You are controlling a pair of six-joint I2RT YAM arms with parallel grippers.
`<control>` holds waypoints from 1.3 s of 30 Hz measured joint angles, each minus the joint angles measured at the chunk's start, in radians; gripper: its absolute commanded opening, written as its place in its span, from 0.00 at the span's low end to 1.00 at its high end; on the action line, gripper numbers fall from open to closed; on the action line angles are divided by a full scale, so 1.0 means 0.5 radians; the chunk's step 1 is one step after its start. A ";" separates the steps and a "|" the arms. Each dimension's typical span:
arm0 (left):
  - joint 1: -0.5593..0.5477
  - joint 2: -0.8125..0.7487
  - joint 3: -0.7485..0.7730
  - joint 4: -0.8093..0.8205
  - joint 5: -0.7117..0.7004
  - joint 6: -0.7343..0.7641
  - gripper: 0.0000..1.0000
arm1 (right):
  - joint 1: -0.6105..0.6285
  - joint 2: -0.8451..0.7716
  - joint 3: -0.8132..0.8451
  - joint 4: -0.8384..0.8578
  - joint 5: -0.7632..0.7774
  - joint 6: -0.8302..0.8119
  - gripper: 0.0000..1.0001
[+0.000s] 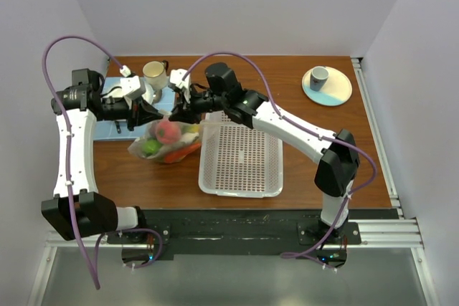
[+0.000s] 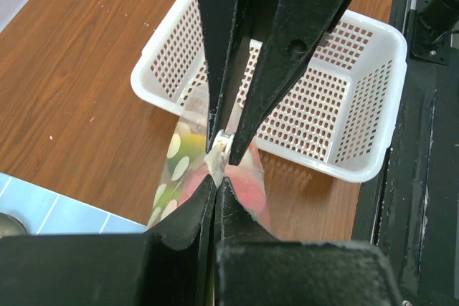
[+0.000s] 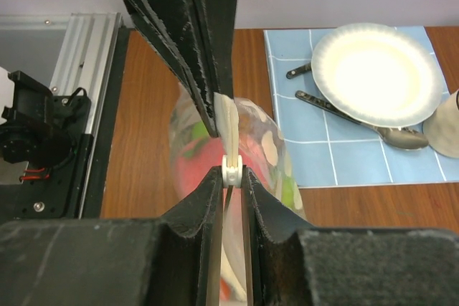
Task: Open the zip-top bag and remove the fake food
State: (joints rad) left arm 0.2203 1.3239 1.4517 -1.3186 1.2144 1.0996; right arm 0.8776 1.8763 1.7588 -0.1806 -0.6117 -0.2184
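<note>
The zip-top bag [image 1: 163, 145] hangs between my two grippers, its bottom resting on the table left of the basket. Through it show fake food pieces: a red-pink fruit [image 1: 168, 132], a green fruit [image 1: 150, 147], an orange-red carrot piece [image 1: 183, 153]. My left gripper [image 1: 153, 114] is shut on the end of the white zip strip [image 2: 214, 159]. My right gripper [image 1: 178, 114] is shut on the white zip slider [image 3: 231, 170]. In the left wrist view my left gripper [image 2: 215, 177] nearly meets the right fingers [image 2: 244, 69]. In the right wrist view my right gripper [image 3: 231, 171] holds the bag [image 3: 269, 148] taut.
A white perforated basket [image 1: 240, 155] stands just right of the bag and shows in the left wrist view [image 2: 358, 105]. A blue mat [image 3: 344, 148] behind holds a plate [image 3: 376, 73], cutlery and a cup [image 1: 154, 72]. A saucer with a cup [image 1: 326, 85] sits back right.
</note>
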 measured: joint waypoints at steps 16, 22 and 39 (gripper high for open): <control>0.086 0.002 0.374 0.090 -0.019 -0.306 0.00 | -0.117 -0.228 -0.367 0.010 0.086 -0.021 0.00; 0.189 -0.041 0.350 0.420 0.033 -0.630 0.00 | -0.208 -0.330 -0.556 0.021 0.146 -0.018 0.00; 0.454 -0.101 0.290 0.802 0.257 -1.054 0.00 | -0.201 -0.544 -0.951 0.159 0.318 0.004 0.31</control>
State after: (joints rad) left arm 0.4473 1.2732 1.5967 -0.9176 1.3430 0.5728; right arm 0.7769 1.6043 1.2835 -0.1009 -0.4526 -0.2165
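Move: The zip slider sits already pinched in the right fingers, about 4 cm to the right of the left hand, which holds the zip's left end. The bag's right top corner hangs loose some 13 cm right of the right hand, 2 cm back and 4 cm lower; the basket's middle is about 22 cm right, 8 back and 16 below that hand. The beige mug stands roughly 18 cm ahead of the left hand, 7 left and 14 below. The zip slider, kept in the right fingers, is drawn along the zip towards the bag's right corner as the right hand pulls about 10 cm right and sinks about 8 cm over the basket's left rim, turning clockwise, then eases up slightly. Keeping its pinch, the left hand draws the other end away, some 10 cm up with a smaller shift left and forward, turning about 15 degrees counter-clockwise. ##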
